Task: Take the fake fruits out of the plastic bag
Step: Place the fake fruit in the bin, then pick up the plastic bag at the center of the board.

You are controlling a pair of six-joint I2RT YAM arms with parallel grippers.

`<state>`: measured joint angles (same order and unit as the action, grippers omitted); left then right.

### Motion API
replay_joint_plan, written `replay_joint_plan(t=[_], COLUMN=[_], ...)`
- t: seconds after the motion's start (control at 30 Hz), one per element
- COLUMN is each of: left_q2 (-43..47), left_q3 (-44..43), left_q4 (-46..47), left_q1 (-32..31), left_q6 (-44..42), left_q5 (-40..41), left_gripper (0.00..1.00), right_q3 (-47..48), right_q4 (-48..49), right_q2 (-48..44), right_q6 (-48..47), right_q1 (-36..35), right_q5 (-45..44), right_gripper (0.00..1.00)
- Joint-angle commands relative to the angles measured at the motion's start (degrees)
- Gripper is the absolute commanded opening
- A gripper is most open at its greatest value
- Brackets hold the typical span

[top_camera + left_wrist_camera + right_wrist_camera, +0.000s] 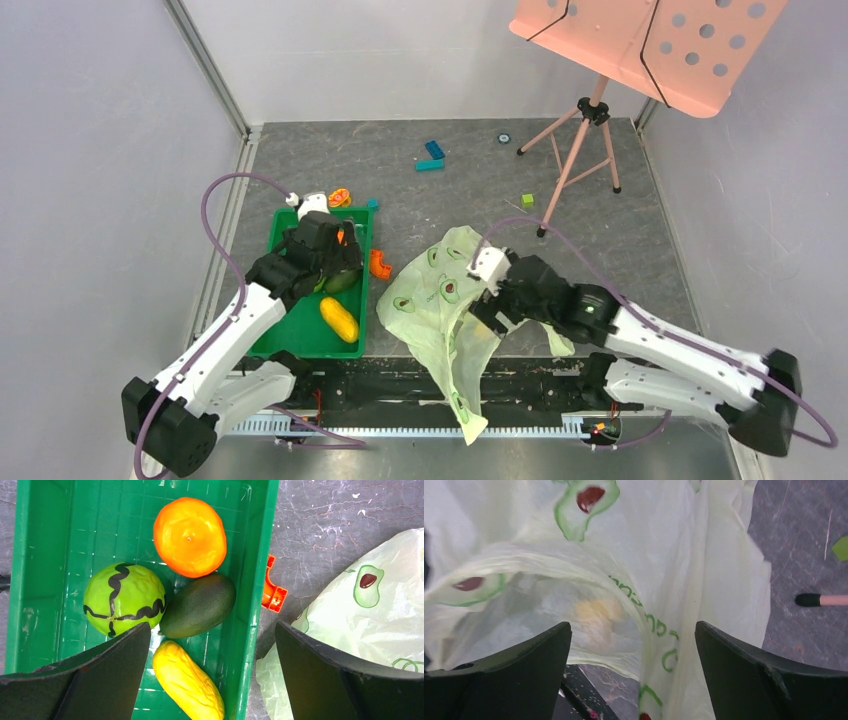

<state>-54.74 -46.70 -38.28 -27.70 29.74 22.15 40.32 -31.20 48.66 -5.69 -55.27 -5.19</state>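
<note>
Several fake fruits lie in the green tray (250, 580): a round orange one (190, 536), a light green one with black lines (124, 599), a dark green avocado-like one (198, 606) and an oblong yellow one (187, 682) (339, 319). My left gripper (212, 680) (335, 268) hovers open above the tray, gripping nothing. The pale green plastic bag (440, 300) (674, 555) lies crumpled right of the tray. My right gripper (634, 680) (487, 305) is open over it, and loose film hangs between its fingers. A pale yellowish blot (596, 615) shows through the film; I cannot tell what it is.
A flat orange curved piece (274, 592) (380, 265) lies between tray and bag. Blue blocks (432, 155) and a green block (527, 201) sit farther back. A pink music stand's tripod (590, 130) stands at the back right, one foot (819, 600) close to the bag.
</note>
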Motion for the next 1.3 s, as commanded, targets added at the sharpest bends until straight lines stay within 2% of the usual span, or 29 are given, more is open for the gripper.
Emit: replay_joint_plan(t=[0.0, 0.1, 0.17, 0.27, 0.3, 0.33, 0.77, 0.97, 1.27], left_q2=[0.5, 1.1, 1.7, 2.8, 3.1, 3.4, 7.4, 8.8, 9.4], left_q3=[-1.4, -1.6, -1.8, -2.0, -2.0, -2.0, -2.5, -2.2, -2.0], left_q4=[-0.5, -0.8, -1.1, -1.6, -1.7, -1.7, -2.2, -2.2, -1.9], left_q1=[0.3, 0.3, 0.3, 0.3, 0.3, 0.3, 0.3, 0.3, 0.3], left_q6=[-0.9, -1.3, -1.6, -1.8, -1.8, -1.8, -1.4, -1.0, -0.7], left_q5=[0.4, 0.5, 1.0, 1.4, 1.5, 1.5, 1.8, 1.8, 1.1], left_gripper=[1.00, 1.00, 1.00, 1.00, 1.00, 1.00, 1.00, 1.00, 1.00], right_q3=[0.2, 1.5, 2.2, 3.8, 4.6, 5.5, 29.1, 32.4, 35.0], right_q4=[-2.1, -0.5, 1.5, 4.7, 5.8, 6.5, 18.9, 25.7, 21.6], right_q2=[8.4, 11.2, 11.4, 11.4, 11.4, 11.5, 8.9, 6.3, 10.6], right_q6=[-2.8, -2.5, -3.5, -5.1, -5.6, -5.7, -10.0, -10.0, -9.2], right_q1=[-2.7, -3.1, -3.2, -3.2, -3.2, -3.2, -3.2, -3.2, -3.2], right_q5=[-15.0, -23.6, -25.2, -25.3, -25.1, -25.1, -15.2, -19.0, -15.5], right_gripper=[0.94, 0.84, 0.69, 0.30, 0.12, 0.00, 0.00, 0.00, 0.01])
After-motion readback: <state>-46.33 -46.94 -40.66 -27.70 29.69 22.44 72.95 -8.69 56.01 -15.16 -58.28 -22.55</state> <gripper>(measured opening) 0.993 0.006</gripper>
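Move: Beneath the open right hand lies the limp plastic bag, its middle about 7 cm left, 2 cm ahead and 8 cm down; the raised fold to pinch is nearer, some 4 cm ahead, 3 cm right and 4 cm below. Under the bag, the yellow block sits 2 cm left and 1 cm back. The tripod foot stands about 17 cm ahead, 10 cm right. From the left hand the bag's middle is roughly 23 cm right, 6 cm back. Dipping about 4 cm while reaching forward and to the right, the right hand shuts its wide-open fingers on the plastic bag's fold, then sweeps steeply up some 35 cm, first still easing forward and bearing left, the wrist tilting fingers-up and the grip kept. The left hand, open above the bin, rises about 3 cm away from the fruits. ##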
